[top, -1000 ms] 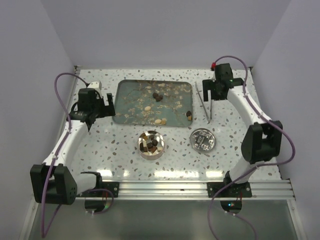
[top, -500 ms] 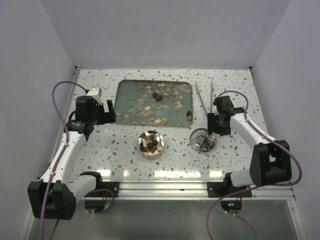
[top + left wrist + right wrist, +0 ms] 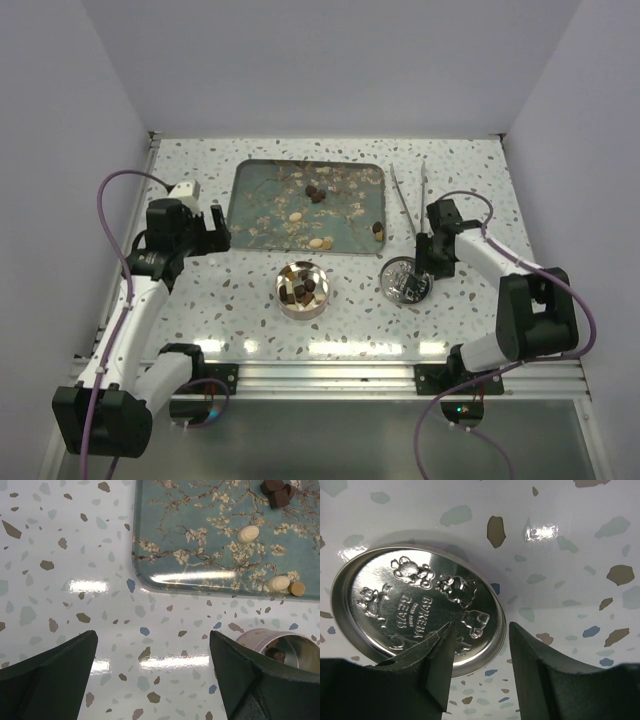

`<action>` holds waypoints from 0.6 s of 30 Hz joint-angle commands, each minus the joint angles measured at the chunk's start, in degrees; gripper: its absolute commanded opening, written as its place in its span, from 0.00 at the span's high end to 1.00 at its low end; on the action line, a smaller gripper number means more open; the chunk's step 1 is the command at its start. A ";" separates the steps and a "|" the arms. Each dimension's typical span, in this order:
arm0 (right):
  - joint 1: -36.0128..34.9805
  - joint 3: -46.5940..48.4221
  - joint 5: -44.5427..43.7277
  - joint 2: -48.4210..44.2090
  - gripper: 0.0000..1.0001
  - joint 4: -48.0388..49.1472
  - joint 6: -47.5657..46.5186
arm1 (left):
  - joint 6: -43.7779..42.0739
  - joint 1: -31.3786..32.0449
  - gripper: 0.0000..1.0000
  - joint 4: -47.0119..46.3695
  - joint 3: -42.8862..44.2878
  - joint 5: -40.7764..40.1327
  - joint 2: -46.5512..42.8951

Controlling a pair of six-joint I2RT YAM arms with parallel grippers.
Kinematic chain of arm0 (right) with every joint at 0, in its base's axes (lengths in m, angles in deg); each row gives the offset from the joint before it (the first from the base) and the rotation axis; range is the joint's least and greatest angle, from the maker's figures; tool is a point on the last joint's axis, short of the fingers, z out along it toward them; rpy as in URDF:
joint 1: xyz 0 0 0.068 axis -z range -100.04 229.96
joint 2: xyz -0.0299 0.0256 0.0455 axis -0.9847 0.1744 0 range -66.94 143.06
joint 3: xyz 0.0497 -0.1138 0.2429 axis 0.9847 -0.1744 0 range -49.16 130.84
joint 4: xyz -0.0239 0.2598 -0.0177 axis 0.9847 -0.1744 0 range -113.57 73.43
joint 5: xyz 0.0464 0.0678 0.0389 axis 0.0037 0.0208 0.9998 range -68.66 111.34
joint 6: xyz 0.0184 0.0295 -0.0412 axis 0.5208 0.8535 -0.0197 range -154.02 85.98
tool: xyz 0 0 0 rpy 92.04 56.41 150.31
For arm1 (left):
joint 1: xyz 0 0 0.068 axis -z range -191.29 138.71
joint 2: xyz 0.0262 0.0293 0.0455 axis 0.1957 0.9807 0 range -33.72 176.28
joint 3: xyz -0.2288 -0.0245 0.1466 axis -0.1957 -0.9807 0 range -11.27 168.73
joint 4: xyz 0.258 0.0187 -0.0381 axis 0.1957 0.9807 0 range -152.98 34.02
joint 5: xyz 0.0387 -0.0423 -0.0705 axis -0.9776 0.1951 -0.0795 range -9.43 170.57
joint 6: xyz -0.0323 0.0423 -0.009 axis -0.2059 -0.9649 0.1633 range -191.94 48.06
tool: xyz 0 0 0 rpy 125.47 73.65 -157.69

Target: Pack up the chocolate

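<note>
Loose chocolate (image 3: 315,192) pieces, dark, cream and tan, lie on the floral tray (image 3: 255,195); in the left wrist view they show as dark ones (image 3: 277,492) and cream ones (image 3: 248,533). More dark pieces sit in the round tin (image 3: 302,288). The silver embossed lid (image 3: 395,610) lies flat on the table. My right gripper (image 3: 480,660) is low over the lid's right rim, one finger above the lid, the other outside it, jaws apart. My left gripper (image 3: 152,665) hangs wide open over bare table by the tray's near left corner.
Metal tongs (image 3: 410,200) lie right of the tray. The tin (image 3: 280,647) stands just right of my left gripper's right finger. The tray's rim (image 3: 165,582) is raised. Walls close in the table on three sides.
My right arm swung from the far right corner down to the lid and its jaws narrowed around the rim. My left arm shifted slightly nearer.
</note>
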State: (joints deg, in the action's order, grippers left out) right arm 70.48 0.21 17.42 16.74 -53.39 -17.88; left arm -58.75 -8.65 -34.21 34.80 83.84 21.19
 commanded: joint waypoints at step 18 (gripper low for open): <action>1.48 -2.70 -0.56 5.97 0.75 3.24 3.99 | 0.87 -0.08 0.00 0.67 3.59 0.95 0.19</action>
State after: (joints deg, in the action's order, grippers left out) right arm 72.03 -1.87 16.74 20.85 -50.81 -15.23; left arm -57.90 -8.63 -33.27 35.61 83.84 20.82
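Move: Just to the left of the right hand lies the round lid, its middle about 6 cm over, level fore and aft and some 3 cm below, so the lid's right rim is under the half-open fingers. The tin with the chocolates stands about 31 cm to the left and 2 cm back; the tongs lie roughly 18 cm ahead and 4 cm left. From the left hand the lid is about 45 cm right, 3 cm back and 16 cm down. Sinking about 2.5 cm with a slight drift to the left, the right hand brings its fingers down astride the lid's right rim, one inside the lid and one outside. Late in the descent the half-open fingers start closing and end narrowed to about a quarter open, pinching the rim's edge. ##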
